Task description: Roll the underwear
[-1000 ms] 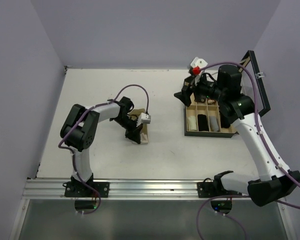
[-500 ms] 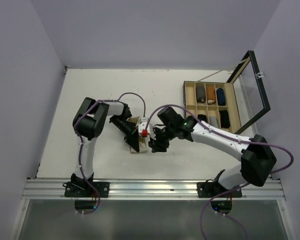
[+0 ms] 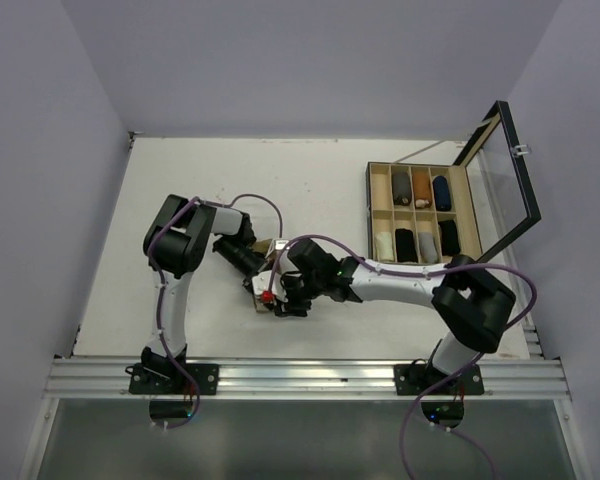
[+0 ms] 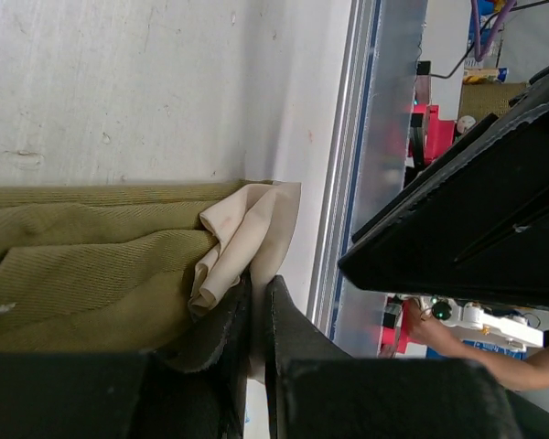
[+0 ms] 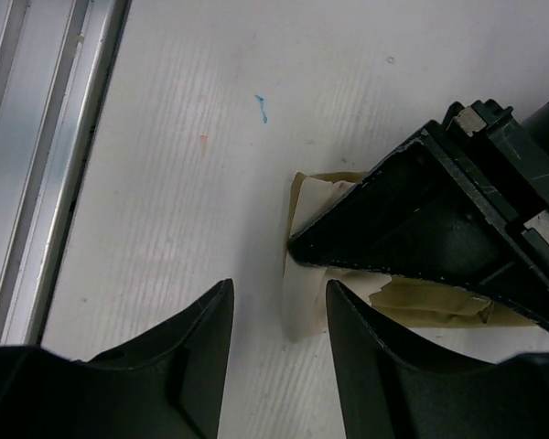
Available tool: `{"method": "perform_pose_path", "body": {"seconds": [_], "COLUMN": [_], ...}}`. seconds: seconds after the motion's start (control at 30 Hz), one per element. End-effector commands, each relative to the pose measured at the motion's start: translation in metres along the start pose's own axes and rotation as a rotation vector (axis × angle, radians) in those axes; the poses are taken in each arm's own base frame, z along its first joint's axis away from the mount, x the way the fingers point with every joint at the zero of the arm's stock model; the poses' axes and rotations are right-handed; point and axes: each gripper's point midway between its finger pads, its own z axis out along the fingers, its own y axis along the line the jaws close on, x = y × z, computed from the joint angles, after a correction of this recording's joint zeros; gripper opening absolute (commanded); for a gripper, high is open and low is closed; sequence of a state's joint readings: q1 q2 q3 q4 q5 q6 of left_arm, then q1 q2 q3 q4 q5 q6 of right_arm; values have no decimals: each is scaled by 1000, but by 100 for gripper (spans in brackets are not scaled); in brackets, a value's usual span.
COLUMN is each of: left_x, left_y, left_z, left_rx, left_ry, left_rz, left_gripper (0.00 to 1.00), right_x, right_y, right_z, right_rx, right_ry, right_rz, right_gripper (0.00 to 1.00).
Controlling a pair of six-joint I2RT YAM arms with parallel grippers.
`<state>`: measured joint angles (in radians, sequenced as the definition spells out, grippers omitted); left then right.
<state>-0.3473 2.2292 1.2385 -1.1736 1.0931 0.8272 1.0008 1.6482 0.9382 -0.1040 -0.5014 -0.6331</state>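
The olive-tan underwear (image 4: 91, 247) lies bunched on the white table, its cream waistband (image 4: 252, 219) crumpled at the near end. My left gripper (image 4: 256, 285) is shut on a fold of that waistband. In the top view it sits at the cloth (image 3: 263, 296) near the table's middle left. My right gripper (image 5: 276, 297) hovers low right beside it, open, with the free cream waistband corner (image 5: 304, 302) hanging between its fingers, closer to the right one. The left gripper's black body (image 5: 421, 219) covers most of the cloth in the right wrist view. No dark brown underwear shows.
A wooden compartment box (image 3: 372, 215) with rolled cloths and a raised glass lid (image 3: 510, 165) stands at the back right. The aluminium rail (image 3: 300, 375) runs along the near edge, close to both grippers. Purple walls close in the sides.
The right arm swung from the box down to the left, beside the left gripper, and its jaws narrowed. The left gripper, still pinching the waistband, shifted a little toward the near edge.
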Motion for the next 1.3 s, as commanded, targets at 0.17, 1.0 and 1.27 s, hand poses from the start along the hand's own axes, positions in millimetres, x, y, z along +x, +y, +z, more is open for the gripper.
{"method": "perform_pose_path", "body": {"seconds": [0.17, 1.0, 1.27], "left_x": [26, -22, 4], "left_y": [63, -36, -48], "left_z": [-5, -196, -168], "left_rx": [-195, -703, -1054], "left_ry": [131, -347, -162], "left_rz": [138, 478, 886], "left_gripper": [1, 30, 35], "right_x": [2, 25, 45], "right_y": [-22, -25, -33], "right_z": [24, 49, 68], "right_rx": [41, -359, -457], "right_ry": [-21, -74, 0], "right_rz": [-60, 730, 1016], "right_gripper": [45, 0, 0]}}
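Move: The waistband end of the folded olive underwear is what the right hand is about to take: about 1 cm ahead, 2 cm to its left and 5 cm below, and nothing is gripped there yet. The underwear's body lies some 7 cm ahead and 2 cm left of the right hand, also 5 cm down. The left hand still pinches the middle of the waistband between its nearly shut fingers, with the body about 6 cm ahead of it. The waistband passes from the left gripper to the right: the right hand sinks about 4 cm beside the left fingertips, closes on the cream cloth, then draws forward and left while its wrist rolls some 55 degrees, fingers swinging round to point back towards the base. Once the right has closed, the left fingers open slightly and come free, and that hand swings up, left and forward, easing back a little at the end, its fingers turning down by some 70 degrees. ##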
